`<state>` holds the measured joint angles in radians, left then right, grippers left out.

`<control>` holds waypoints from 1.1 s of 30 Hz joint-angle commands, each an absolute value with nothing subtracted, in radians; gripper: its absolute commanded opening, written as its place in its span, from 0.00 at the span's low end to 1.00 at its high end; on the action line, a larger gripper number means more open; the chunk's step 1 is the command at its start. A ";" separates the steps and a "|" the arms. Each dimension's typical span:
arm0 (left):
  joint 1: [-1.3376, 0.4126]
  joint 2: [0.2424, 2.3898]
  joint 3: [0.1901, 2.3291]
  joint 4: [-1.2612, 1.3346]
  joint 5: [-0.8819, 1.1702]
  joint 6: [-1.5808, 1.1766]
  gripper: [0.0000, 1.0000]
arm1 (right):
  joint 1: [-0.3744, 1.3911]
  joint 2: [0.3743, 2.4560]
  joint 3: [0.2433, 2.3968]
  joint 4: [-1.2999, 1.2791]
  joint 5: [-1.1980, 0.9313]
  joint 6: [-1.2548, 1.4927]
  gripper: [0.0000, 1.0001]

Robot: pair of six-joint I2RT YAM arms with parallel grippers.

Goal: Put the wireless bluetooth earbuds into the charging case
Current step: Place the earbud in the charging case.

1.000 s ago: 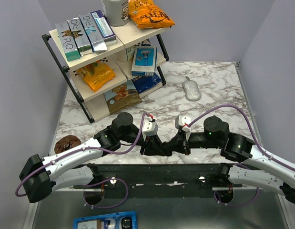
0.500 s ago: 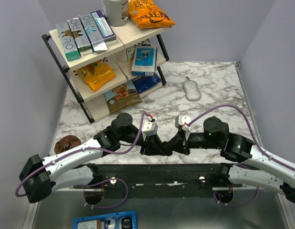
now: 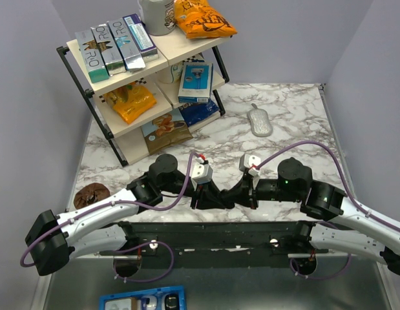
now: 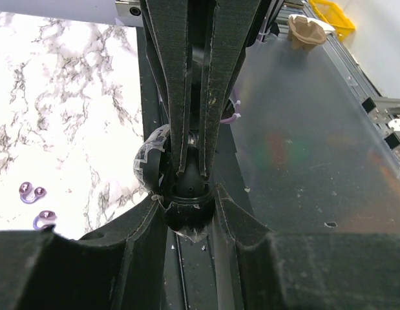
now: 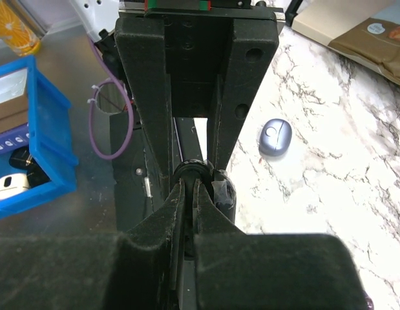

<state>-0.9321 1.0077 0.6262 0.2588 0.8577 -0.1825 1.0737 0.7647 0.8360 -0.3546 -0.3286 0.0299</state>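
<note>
My two grippers meet tip to tip over the table's front edge. My left gripper (image 3: 218, 199) (image 4: 187, 205) is shut on a glossy black oval object (image 4: 185, 213) with a scrap of tape on it. My right gripper (image 3: 238, 194) (image 5: 192, 184) is shut and empty, pressed against the top of that black object. The periwinkle charging case (image 5: 275, 137) lies with its lid down on the marble, apart from both grippers. Two translucent purple earbuds (image 4: 31, 190) (image 4: 44, 218) lie loose on the marble left of my left gripper.
A three-tier shelf rack (image 3: 148, 71) of snack boxes and bags stands at the back left. A grey oval item (image 3: 259, 121) lies at the back right and a brown round thing (image 3: 91, 192) at the left edge. A blue bin (image 5: 25, 142) sits below the table's front rail.
Almost nothing: both grippers stay joined at the front edge, with only a slight shift of the wrists.
</note>
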 commanded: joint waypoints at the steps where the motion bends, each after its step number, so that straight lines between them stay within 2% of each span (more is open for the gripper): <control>1: -0.940 0.980 0.615 0.339 0.831 -0.181 0.00 | 1.081 0.752 0.828 -0.360 -0.293 0.044 0.15; 27: -0.940 1.000 0.580 0.425 0.819 -0.222 0.00 | 1.080 0.713 0.929 -0.374 -0.236 0.064 0.38; 33: -0.940 0.999 0.571 0.434 0.813 -0.221 0.00 | 1.081 0.706 1.008 -0.486 -0.212 0.022 0.35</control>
<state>-0.9363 1.0016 0.5838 0.3866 0.8154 -0.2226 1.0744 0.7155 0.9501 -0.3836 -0.2497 0.0513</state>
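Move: My left hand still holds the open charging case at its fingertips, its middle about 2 cm to that hand's right, level and in line. My right fingertips are at the earbud in the case, whose middle lies roughly 2 cm left of that hand and 1 cm below. From the right hand, the purple earbuds lie on the table some 14 cm ahead, 6 cm right, and the grey-blue oval about 13 cm ahead, 15 cm left, both roughly 22 cm below. I spread my right fingers around the earbud while that hand stays almost in place, easing my grip off it until they stand clearly apart. Then I lift the right hand quickly off the case, about 6 cm up and slightly to the right, tilting it less than 10 degrees. My left hand keeps its hold on the case, nearly still. ##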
